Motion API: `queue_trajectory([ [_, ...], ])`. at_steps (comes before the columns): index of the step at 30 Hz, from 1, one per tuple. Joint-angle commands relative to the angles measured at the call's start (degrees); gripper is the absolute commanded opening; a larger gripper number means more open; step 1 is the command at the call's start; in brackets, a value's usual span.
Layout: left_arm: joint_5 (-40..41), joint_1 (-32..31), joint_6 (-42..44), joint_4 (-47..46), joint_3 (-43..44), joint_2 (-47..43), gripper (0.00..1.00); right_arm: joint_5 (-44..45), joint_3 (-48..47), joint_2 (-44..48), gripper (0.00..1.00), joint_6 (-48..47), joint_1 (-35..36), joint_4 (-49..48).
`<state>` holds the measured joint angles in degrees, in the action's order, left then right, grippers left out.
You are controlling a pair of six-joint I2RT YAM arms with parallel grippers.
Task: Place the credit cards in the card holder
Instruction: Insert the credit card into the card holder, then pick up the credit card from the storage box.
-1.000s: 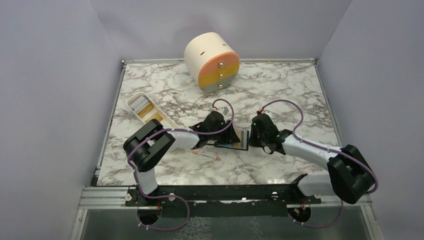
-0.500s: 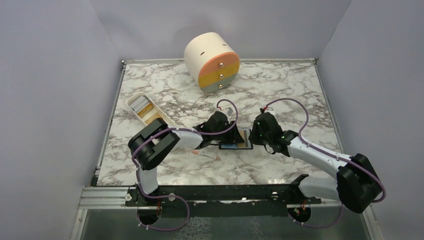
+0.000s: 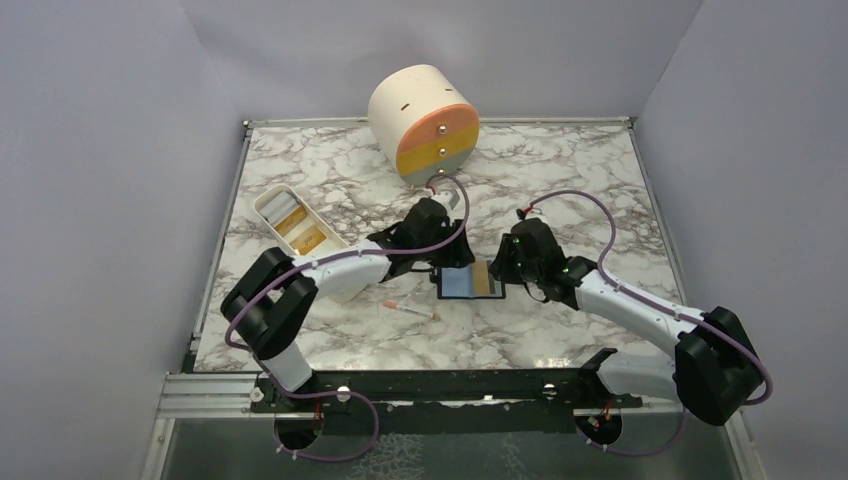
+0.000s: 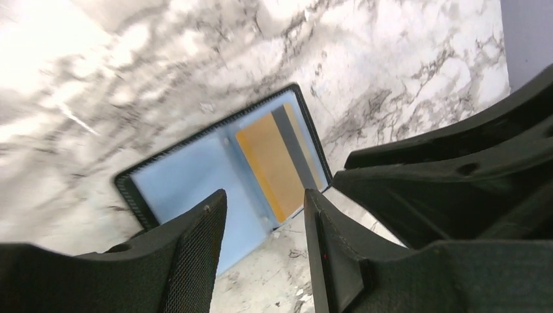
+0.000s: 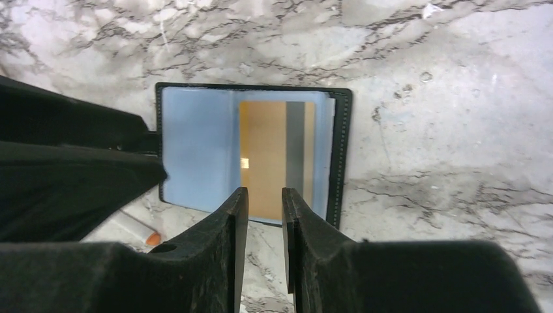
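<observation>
The black card holder (image 3: 441, 284) lies open on the marble, also in the left wrist view (image 4: 130, 189) and the right wrist view (image 5: 340, 156). Its inner pockets look pale blue. An orange-yellow credit card (image 5: 264, 160) with a grey stripe sits in the right-hand pocket, also seen in the left wrist view (image 4: 270, 156) and the top view (image 3: 481, 278). I cannot tell whether a blue card lies in the left pocket. My left gripper (image 4: 264, 199) is open and empty above the holder's left half (image 3: 436, 262). My right gripper (image 5: 263, 192) is narrowly open and empty at the holder's right edge (image 3: 497, 268).
An oblong white tray (image 3: 268, 200) with more orange cards (image 3: 310, 238) stands to the left. A thin white-and-pink stick (image 3: 410, 311) lies in front of the holder, also in the right wrist view (image 5: 140, 231). A round drawer unit (image 3: 425, 125) stands at the back.
My left gripper has lifted back off the holder toward the upper left, uncovering its blue left half. The holder now lies fully open. My right gripper stays at its right edge.
</observation>
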<state>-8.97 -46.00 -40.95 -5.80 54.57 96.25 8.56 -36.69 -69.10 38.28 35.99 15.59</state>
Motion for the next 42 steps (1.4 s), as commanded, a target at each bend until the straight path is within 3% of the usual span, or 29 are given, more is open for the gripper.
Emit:
queue_trajectory([
  [1,7.6,3.0,9.8,12.2,4.0,-6.5,0.5,-6.5,-0.5,-1.7,0.27,0.3,0.0,-4.4],
  [9,9.3,14.9,24.9,24.2,8.3,-13.5,0.49,-9.3,-2.3,-4.7,0.27,-0.1,0.1,-5.7],
  [13,16.1,19.8,32.8,26.6,8.9,-15.5,0.48,-11.1,-2.5,-5.4,0.27,-0.4,0.1,-6.5],
  [25,18.9,38.5,51.1,21.2,8.4,-16.7,0.46,-10.6,0.0,-3.9,0.27,-2.0,0.1,-7.0],
  [29,18.4,41.9,58.0,15.2,4.8,-16.9,0.46,-11.2,0.2,-3.6,0.27,-2.6,0.1,-6.6],
  [32,18.8,45.2,60.3,16.4,5.9,-14.8,0.47,-10.4,0.2,-3.0,0.27,-3.3,0.1,-5.9],
  [42,18.5,48.0,66.6,12.8,3.8,-12.5,0.53,-10.5,0.8,-3.0,0.27,-3.5,0.1,-6.6],
])
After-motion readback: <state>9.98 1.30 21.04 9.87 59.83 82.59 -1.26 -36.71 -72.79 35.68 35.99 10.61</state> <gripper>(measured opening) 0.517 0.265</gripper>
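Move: The left hand is empty. The credit cards it heads back for stand in the far-left end of the white box, about 18 cm ahead, 46 cm left and 6 cm below; the box's middle is some 9 cm ahead and 38 cm left. The card holder lies about 2 cm back and 3 cm right of this hand, 8 cm below, with the marker 10 cm back and 12 cm left. From the right hand the holder's middle is roughly 5 cm left, 1 cm ahead and 6 cm below. Bring the left gripper up about 8 cm off the open card holder while reaching forward, then sweep it level to the left, some 40 cm in all and 15 cm forward, to above the cards in the white box. Swing the wrist until the fingers point forward and down, keeping them half open. Ease the right gripper about 3 cm left over the holder, sinking 1 cm, its opening unchanged, then keep it there. ##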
